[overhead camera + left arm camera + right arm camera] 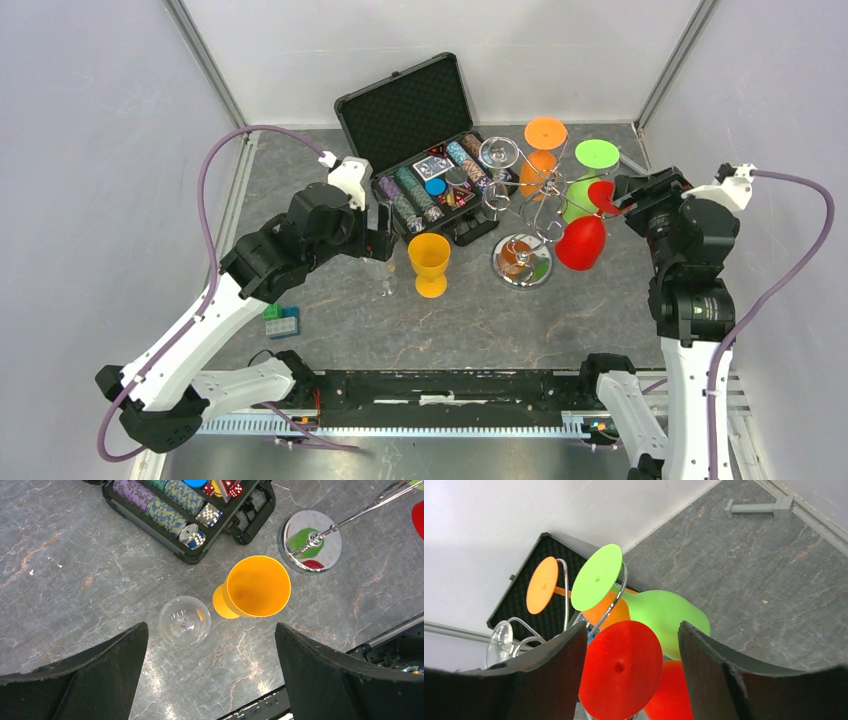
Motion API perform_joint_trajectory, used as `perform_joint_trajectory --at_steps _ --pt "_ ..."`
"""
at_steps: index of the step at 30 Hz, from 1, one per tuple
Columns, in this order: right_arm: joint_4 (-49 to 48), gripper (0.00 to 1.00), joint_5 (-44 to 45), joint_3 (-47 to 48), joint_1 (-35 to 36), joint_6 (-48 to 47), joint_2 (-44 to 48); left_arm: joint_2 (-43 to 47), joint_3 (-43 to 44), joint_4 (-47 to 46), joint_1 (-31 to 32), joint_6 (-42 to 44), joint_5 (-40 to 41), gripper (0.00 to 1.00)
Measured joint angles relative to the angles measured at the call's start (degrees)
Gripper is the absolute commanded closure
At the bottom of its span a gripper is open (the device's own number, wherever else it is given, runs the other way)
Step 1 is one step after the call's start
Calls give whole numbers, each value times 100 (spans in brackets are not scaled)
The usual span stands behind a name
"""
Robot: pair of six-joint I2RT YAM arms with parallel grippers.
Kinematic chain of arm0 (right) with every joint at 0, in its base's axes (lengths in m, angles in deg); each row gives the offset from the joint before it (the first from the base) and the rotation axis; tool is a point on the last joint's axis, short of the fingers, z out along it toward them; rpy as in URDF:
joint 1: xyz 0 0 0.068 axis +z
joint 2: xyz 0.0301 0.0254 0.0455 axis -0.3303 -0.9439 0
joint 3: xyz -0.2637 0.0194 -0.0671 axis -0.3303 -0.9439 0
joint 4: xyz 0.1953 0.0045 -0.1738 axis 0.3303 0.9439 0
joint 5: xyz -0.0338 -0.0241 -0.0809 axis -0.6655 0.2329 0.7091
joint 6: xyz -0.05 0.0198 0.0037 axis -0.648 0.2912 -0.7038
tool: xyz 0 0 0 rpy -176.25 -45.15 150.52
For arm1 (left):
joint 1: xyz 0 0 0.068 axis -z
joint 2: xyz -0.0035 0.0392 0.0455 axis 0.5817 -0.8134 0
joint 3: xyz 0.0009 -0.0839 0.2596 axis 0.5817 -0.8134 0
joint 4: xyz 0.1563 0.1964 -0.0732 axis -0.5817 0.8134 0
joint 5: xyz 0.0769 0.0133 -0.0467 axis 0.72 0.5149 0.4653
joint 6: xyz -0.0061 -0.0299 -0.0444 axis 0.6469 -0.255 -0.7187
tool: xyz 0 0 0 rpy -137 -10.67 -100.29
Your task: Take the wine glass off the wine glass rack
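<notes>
The wine glass rack (521,261) stands mid-table, its chrome hooks (611,607) carrying an orange (540,165), a green (583,190), a red (581,243) and a clear wine glass (497,152), all upside down. My right gripper (632,625) is open around the red glass's round foot (620,675): the left finger is at its rim, the right finger apart from it. My left gripper (210,627) hangs wide open over the table with nothing in it. Below it stand a clear glass (184,620) and a yellow glass (257,586), both upright.
An open black chip case (420,150) lies left of the rack, touching distance from the hooks. Green and blue toy blocks (282,320) sit near the left arm. A grey bracket (759,507) lies by the back right wall. Walls close in the back and both sides.
</notes>
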Motion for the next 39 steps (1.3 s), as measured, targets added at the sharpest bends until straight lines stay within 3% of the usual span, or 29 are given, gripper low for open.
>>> perform_joint_trajectory --at_steps 10,20,24,39 --pt "-341 53 192 -955 -4 734 621 13 -35 -70 0 0 -17 0" --pt "-623 83 195 -1051 -4 1019 708 48 -44 -72 0 0 -20 0" --pt "-837 100 186 -1034 -4 1145 726 66 -46 -74 0 2 -17 0" --pt "-815 100 -59 -903 -9 1469 767 120 -129 -118 0 26 -2 0"
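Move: The red glass's foot sits at the rack's near right side, roughly 3 cm left of the right hand's open fingers, 1 cm ahead and about level with them. The green glass's foot lies some 8 cm ahead and 4 cm left of that hand, the orange one about 12 cm ahead and 13 cm left, both slightly lower. From the left hand the red foot is about 36 cm right, 5 cm ahead and 7 cm higher. Right hand dips about 3 cm, rises back, rolling some 15 degrees left side up, fingers pinching the red foot's edge. ##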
